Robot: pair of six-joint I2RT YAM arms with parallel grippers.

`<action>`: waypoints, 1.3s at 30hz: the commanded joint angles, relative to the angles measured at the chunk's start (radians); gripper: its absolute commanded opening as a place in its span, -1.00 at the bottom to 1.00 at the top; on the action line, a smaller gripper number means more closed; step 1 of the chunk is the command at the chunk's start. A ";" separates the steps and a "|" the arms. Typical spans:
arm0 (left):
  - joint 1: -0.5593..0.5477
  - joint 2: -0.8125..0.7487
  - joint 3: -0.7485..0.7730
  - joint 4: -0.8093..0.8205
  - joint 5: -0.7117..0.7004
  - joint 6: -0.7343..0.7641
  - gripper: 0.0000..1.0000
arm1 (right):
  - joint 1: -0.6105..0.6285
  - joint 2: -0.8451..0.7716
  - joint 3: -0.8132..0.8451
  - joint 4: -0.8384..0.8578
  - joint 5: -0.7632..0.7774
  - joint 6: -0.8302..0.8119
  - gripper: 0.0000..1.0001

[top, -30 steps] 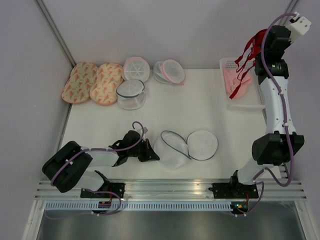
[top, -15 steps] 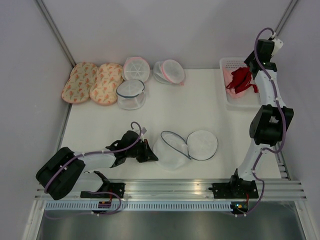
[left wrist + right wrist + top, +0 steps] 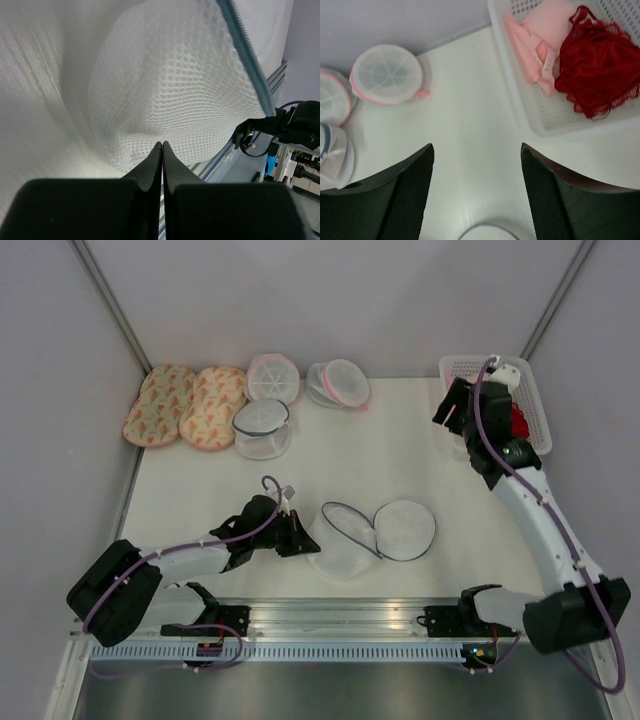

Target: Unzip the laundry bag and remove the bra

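The laundry bag lies open near the front middle, its blue-grey zip rim spread and its round lid flopped to the right. My left gripper is shut at the bag's left edge. In the left wrist view its tips meet on the white mesh, which puckers toward them. The dark red lacy bra lies in the white basket beside a pale pink cloth. My right gripper is open and empty, over the table just left of the basket.
The basket stands at the back right. Two pink-rimmed mesh bags, another blue-rimmed mesh bag and two peach patterned pads lie along the back left. Walls close off the left, back and right.
My right arm came down from high over the basket, where it held the bra; the bra now lies in the basket and the gripper is open, left of it. The left gripper stayed put.
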 commanded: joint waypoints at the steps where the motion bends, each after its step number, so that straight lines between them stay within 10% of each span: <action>1: -0.003 -0.043 0.047 0.001 -0.034 0.036 -0.95 | 0.031 -0.087 -0.201 -0.094 0.085 0.052 0.48; 13: -0.003 -0.170 0.070 0.007 -0.143 -0.005 -0.95 | 0.189 -0.304 -0.597 -0.183 -0.009 0.273 0.45; 17: -0.003 -0.247 0.067 0.038 -0.189 -0.022 0.06 | 0.209 -0.370 -0.701 -0.139 -0.060 0.301 0.47; 25: -0.003 -0.248 0.124 -0.092 -0.274 0.001 0.32 | 0.212 -0.385 -0.818 -0.061 -0.158 0.373 0.45; 28: -0.003 -0.225 0.118 -0.074 -0.266 -0.005 0.32 | 0.212 -0.405 -0.850 -0.039 -0.160 0.391 0.22; 32: -0.003 -0.199 0.118 -0.059 -0.261 -0.007 0.32 | 0.211 -0.443 -0.884 0.028 -0.189 0.384 -0.99; 39: -0.003 -0.205 0.099 -0.037 -0.286 -0.022 0.33 | 0.211 -0.582 -0.777 0.059 -0.295 0.194 -0.99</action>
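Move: The right hand, open and high up, goes for the right edge of the laundry bag's unzipped lid, about 19 cm back, 5 cm to its left and some 26 cm below. The bag body lies around 21 cm back and 27 cm left of that hand; the red bra, in the basket, some 13 cm ahead and 19 cm right. The left hand, shut and low, has the bag body's middle about 3 cm ahead, 5 cm right and slightly below. The right fingers close on the lid's right edge and pinch it, after the hand has swung fast back some 20 cm and down about 25 cm, drifting left and tipping its fingers downward; holding on, it then lifts nearly 4 cm. The left hand rises and reaches forward above the bag's left side, levelling a little, opens wide, then eases down slightly. ##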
